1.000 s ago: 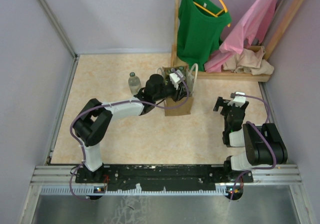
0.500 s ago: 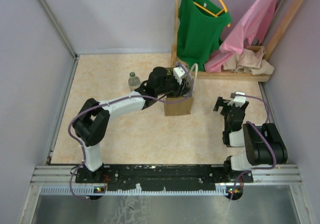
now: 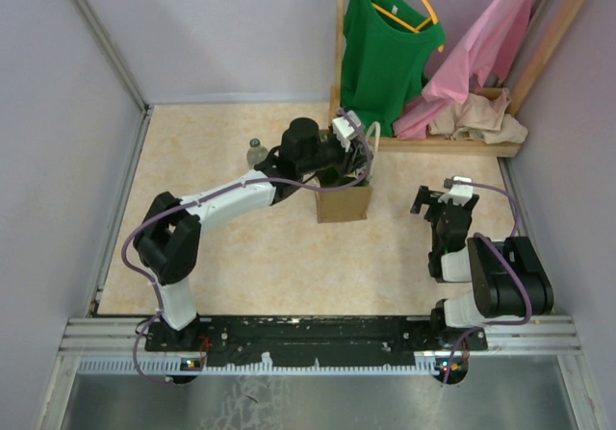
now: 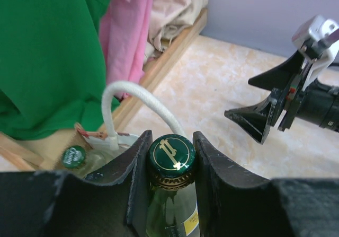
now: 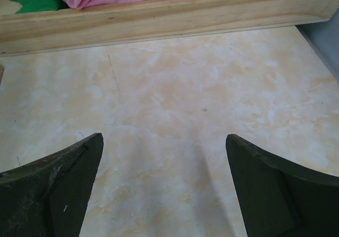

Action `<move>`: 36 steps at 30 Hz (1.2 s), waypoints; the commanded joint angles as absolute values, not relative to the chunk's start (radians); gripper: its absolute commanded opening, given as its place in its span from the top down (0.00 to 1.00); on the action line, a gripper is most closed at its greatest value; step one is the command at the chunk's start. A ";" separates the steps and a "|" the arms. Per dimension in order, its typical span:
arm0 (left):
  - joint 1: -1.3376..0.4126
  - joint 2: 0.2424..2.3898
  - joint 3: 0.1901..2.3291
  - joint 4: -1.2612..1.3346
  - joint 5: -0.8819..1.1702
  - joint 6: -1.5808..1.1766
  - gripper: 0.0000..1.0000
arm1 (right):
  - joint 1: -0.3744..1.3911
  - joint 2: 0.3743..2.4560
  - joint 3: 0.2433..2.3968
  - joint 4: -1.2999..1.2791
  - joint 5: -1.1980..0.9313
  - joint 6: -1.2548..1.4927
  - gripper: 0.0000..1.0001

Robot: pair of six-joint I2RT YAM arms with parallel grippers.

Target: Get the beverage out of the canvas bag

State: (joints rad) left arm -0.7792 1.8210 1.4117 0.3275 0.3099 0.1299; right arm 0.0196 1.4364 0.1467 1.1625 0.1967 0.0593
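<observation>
The tan-brown canvas bag [image 3: 344,203] stands upright mid-table with white looped handles [image 4: 139,96]. My left gripper [image 3: 352,153] is over the bag's open top. In the left wrist view the left gripper [image 4: 171,141] is shut on the neck of a green glass bottle [image 4: 170,155] with a green cap bearing a gold mark. The bottle's body below the neck shows between the jaws. A second green cap [image 4: 73,156] shows lower in the bag. My right gripper [image 3: 439,200] is open and empty right of the bag, and in its wrist view [image 5: 164,141] over bare table.
A clear bottle [image 3: 255,148] stands on the table left of the bag. A wooden rack base [image 3: 452,144] with a green shirt [image 3: 385,45], pink cloth [image 3: 481,50] and beige cloth runs along the back right. Purple walls enclose the table.
My left arm has stretched further out and its gripper has shifted up over the bag's mouth. The right arm has not moved.
</observation>
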 commanded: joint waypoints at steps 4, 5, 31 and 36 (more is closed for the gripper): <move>-0.778 1.644 1.497 0.451 0.266 0.181 1.00 | 0.028 1.443 0.181 1.218 0.203 0.044 0.01; -0.778 1.632 1.492 0.451 0.258 0.182 1.00 | 0.029 1.442 0.181 1.218 0.203 0.043 0.01; -0.443 1.348 1.501 0.218 -0.061 0.203 1.00 | 0.029 1.442 0.180 1.216 0.204 0.044 0.01; -0.373 1.279 1.379 0.231 -0.123 0.192 1.00 | 0.029 1.442 0.181 1.217 0.204 0.044 0.01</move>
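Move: The green bottle, still held by its cap, hangs partly inside the canvas bag, whose middle lies about 4 cm ahead, 4 cm left and 24 cm below the left gripper. The bag's right handle loops some 4 cm ahead and 5 cm to the right. Its goal, open table, is about 9 cm ahead, 33 cm left and 31 cm down, just beyond the standing clear bottle (7 ahead, 26 left, 21 down). From the right hand that spot is roughly 61 cm left, 10 ahead and 13 down. Draw the left gripper almost straight up first, easing left, to pull the pinched green bottle out of the canvas bag. Then, some 14 cm higher, sweep it fast to the left and a little forward, about 28 cm left in all, over to the standing bottle's side. Swing the wrist some 45 degrees counter-clockwise, tipping it slightly up, and keep the fingers shut on the cap. ##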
